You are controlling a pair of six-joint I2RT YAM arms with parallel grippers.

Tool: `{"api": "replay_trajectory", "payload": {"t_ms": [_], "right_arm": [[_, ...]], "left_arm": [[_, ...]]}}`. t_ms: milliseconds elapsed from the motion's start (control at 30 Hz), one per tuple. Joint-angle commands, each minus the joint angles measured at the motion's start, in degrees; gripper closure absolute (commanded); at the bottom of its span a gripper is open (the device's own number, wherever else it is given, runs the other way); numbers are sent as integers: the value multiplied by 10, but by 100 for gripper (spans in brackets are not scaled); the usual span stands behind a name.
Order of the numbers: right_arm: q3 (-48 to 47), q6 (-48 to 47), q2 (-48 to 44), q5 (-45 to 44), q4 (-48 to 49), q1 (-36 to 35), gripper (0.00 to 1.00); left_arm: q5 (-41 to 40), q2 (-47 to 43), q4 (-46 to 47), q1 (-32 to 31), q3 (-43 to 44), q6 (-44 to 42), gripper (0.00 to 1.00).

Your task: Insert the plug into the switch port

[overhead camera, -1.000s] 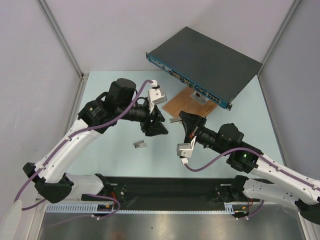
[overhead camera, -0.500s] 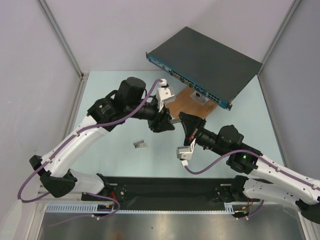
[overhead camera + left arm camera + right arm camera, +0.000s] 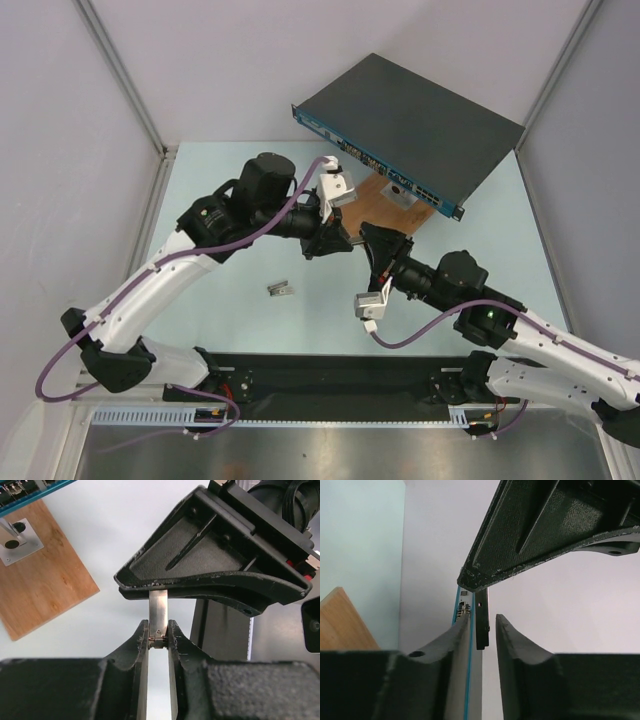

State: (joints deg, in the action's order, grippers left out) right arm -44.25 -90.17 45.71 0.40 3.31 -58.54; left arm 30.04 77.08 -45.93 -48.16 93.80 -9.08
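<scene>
The plug point(image 3: 158, 612), a thin silver metal bar, hangs in mid-air between my two grippers. My left gripper point(image 3: 158, 630) is shut on its near end, its fingers pressed against both sides. In the right wrist view the plug point(image 3: 481, 622) shows as a dark bar between the fingers of my right gripper point(image 3: 483, 617), which is slightly open with a gap on each side. From above, the two grippers point(image 3: 335, 240) point(image 3: 372, 242) meet tip to tip in front of the switch point(image 3: 420, 125). The switch's blue port face point(image 3: 370, 165) points toward them.
A brown wooden board point(image 3: 375, 205) with a small metal bracket lies just before the switch. A small grey metal piece point(image 3: 280, 289) lies on the pale green table near the left arm. Grey walls enclose the table on both sides.
My left gripper has moved right up to the right gripper and shut on the plug's free end. The right gripper's fingers have eased apart slightly.
</scene>
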Motion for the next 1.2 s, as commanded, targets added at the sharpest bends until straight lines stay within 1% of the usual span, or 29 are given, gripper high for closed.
{"api": "replay_trajectory", "payload": {"t_ms": [0,33,67,133,200,267,300,367,400,433,500,533,600,633,667,700,733,767,800,833,867,900,933,967,1000,1033,1100,1133,1167], "right_arm": [[-5,-3,-10,-19,2,-4,65],[-7,1,-12,-31,-11,-4,55],[-9,5,-12,-40,-19,-3,40],[-15,19,-15,-58,-68,-2,31],[-18,37,-27,-59,-95,-1,16],[-24,52,-32,-73,-135,-1,8],[-32,63,-33,-74,-150,-1,6],[-52,133,-27,-80,-190,3,4],[-90,174,-20,-81,-203,10,4],[-109,244,-5,-67,-238,19,4],[-163,313,13,-43,-268,62,4],[-179,375,30,-23,-277,78,3],[-208,438,46,6,-284,121,3],[-250,478,69,39,-294,170,2],[-272,549,82,57,-300,194,2],[-299,590,97,76,-306,216,2],[-345,627,124,106,-320,265,2],[-372,701,139,121,-327,286,2],[-391,732,150,155,-338,332,2],[-420,761,160,167,-342,352,2],[-429,821,174,173,-343,376,2],[-435,846,180,187,-351,396,2],[-438,874,184,198,-355,446,2],[-442,898,190,210,-359,474,2],[-439,951,192,247,-364,503,3],[-438,979,194,272,-364,574,3],[-427,1055,202,346,-364,647,3],[-421,1079,203,374,-361,677,4],[-400,1104,206,397,-357,733,5]], "left_arm": [[-6,0,11,-2,18,4,100],[-9,-2,15,-2,16,3,100],[-16,-6,17,-1,9,3,100],[-31,-13,30,-1,-7,6,100],[-54,-27,42,4,-18,12,100],[-63,-40,61,10,-32,25,100],[-67,-42,68,17,-35,30,100],[-79,-44,86,24,-42,48,100],[-102,-43,92,32,-42,55,100],[-112,-41,99,37,-41,63,100],[-129,-36,111,62,-33,85,100],[-131,-28,116,72,-23,87,100],[-138,-19,123,91,-16,125,100],[-152,-11,122,91,-6,128,100],[-155,-6,123,91,-6,127,100],[-155,-4,134,91,-10,127,100],[-158,-1,141,89,-20,125,100],[-165,1,147,85,-25,121,100],[-176,4,159,70,-27,114,100],[-200,10,165,61,-30,94,100],[-218,12,174,38,-31,81,100],[-232,16,182,26,-33,68,100],[-239,18,202,19,-32,49,100],[-252,25,211,5,-30,43,99],[-259,31,217,-1,-27,39,100],[-266,37,225,-6,-18,35,100],[-278,63,223,-17,-6,35,100],[-278,74,222,-19,5,41,100],[-284,83,214,-24,11,42,100]]}}
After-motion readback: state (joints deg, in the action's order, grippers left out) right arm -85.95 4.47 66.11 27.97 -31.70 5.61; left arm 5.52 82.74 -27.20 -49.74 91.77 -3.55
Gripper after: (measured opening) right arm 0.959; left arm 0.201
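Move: The switch port I'm carrying the plug to is roughly 15 cm ahead and 8 cm right of my left hand, and from my right hand about 15 cm ahead and 4 right, at nearly the same height. Counted from my left hand, the block of eight ports is some 10 cm ahead and 17 right. The switch's near right corner is about 6 ahead and 24 right, and its far left corner about 30 ahead and 12 left. My right hand opens wide and lets go of the plug, dips about 4 cm, then sweeps right, forward and up, rolling far over as it clears out. My left hand keeps its pinch on the plug and goes forward about 10 cm, swinging a little left and turning some 25 degrees counter-clockwise, then comes back right towards the switch's port face. ##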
